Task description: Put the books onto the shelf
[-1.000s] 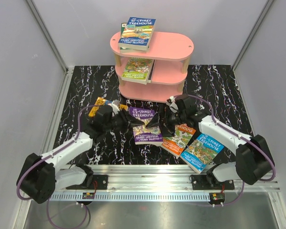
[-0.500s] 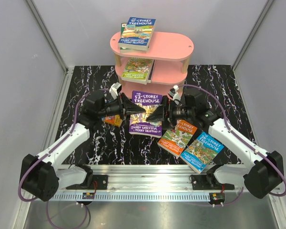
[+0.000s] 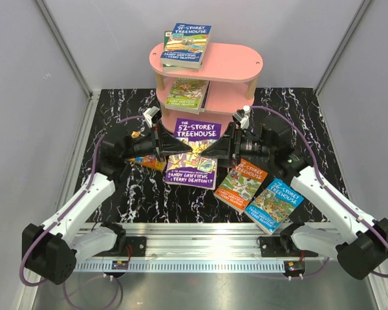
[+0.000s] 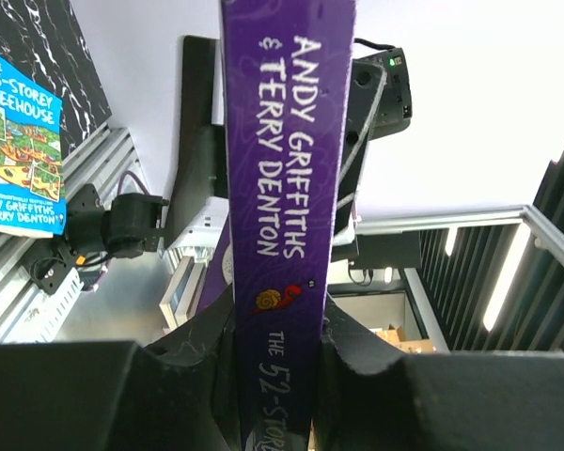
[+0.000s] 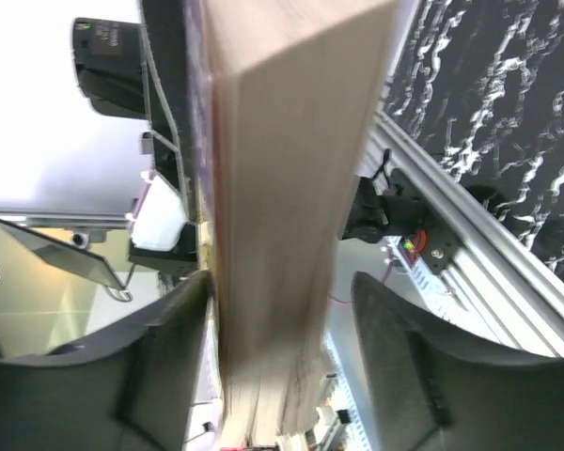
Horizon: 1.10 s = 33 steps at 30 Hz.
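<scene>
A purple "52-Storey Treehouse" book hangs above the table in front of the pink shelf. My left gripper is shut on its spine, and both fingers press the purple cover in the left wrist view, gripper. My right gripper straddles the page edge from the opposite side. It is open: one finger lies against the book and the other stands clear, gripper. Two books lie on the top board and two more on the middle tier.
An orange book and a blue "26-Storey" book lie on the black marbled table to the right. Another orange-yellow book lies under my left arm. Grey walls close in both sides; a metal rail runs along the near edge.
Both arms raised the purple book off the table and carried it toward the shelf. The right jaws, wide open before, have narrowed round the page edge.
</scene>
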Tool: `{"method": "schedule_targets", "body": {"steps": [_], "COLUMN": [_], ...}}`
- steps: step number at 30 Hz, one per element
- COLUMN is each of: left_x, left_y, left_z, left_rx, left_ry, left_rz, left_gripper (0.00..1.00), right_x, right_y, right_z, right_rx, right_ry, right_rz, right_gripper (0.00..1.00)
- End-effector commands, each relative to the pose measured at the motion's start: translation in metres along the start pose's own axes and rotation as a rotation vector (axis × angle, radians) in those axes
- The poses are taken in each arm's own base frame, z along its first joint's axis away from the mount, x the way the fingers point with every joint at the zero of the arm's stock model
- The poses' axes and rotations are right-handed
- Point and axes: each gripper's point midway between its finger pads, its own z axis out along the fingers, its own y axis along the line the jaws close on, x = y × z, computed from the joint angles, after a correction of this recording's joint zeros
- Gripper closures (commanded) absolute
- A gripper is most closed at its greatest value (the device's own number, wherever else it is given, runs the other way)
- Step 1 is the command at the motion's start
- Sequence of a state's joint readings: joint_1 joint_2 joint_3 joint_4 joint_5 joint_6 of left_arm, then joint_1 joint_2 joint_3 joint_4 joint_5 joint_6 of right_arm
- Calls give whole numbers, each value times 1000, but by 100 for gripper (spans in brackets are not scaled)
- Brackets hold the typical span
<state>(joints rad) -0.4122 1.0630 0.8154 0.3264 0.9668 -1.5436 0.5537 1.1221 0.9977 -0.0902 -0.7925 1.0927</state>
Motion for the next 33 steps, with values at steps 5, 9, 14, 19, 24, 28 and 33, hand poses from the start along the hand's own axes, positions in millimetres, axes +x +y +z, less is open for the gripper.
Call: {"method": "schedule_targets", "body": {"steps": [5, 9, 14, 19, 24, 28, 33], "left_x": [20, 22, -3, -27, -32, -24, -24], "left_y": [-12, 25, 44, 35, -9, -36, -25], "left_z": [-11, -15, -31, -72, -105, -113, -119], "left_rx": [18, -164, -438, -700, -791, -762, -828], "left_ry": [50, 47, -107, -297, -377, -405, -452], "left_rz": [80, 34, 199, 365, 601, 769, 926], "left_gripper": [100, 100, 79, 14, 1, 1, 1], "right_x": [1, 2, 2, 2, -1, -8, -20], "right_y": [15, 22, 26, 22, 17, 9, 6], "right_z": [-7, -8, -12, -13, -11, -6, 3], "right_rx": [-59, -74, -67, -39, 3, 57, 112], "right_ry": [-27, -16, -27, -35, -35, -32, -4], "right_rz": [-15, -11, -11, 12, 43, 91, 199], "right_gripper": [64, 91, 100, 100, 100, 100, 100]}}
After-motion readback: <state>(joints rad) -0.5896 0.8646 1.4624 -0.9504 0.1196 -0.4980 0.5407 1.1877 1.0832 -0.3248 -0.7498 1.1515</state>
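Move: The left hand holds the purple 52-Storey book by its left edge; the book's middle lies about 3 cm to its right and 1 cm back, level with it. From the right hand, open around the opposite edge, that middle is some 4 cm left and 1 cm back. Roughly 30 cm below the right hand, the orange book lies 12 cm right and 1 cm back. The shelf's middle stands about 29 cm ahead of it, 1 cm left and 12 cm lower. The right fingers close on the purple book's right edge and pinch it while the left hand still holds on, dipping about 3 cm and starting to roll. The left fingers then open wide and come free, withdrawing about 10 cm left, rising late and ending slightly back, the wrist turning strongly so the fingertips tip down. The right hand keeps its grip and, after a small rise, sinks about 3 cm. ##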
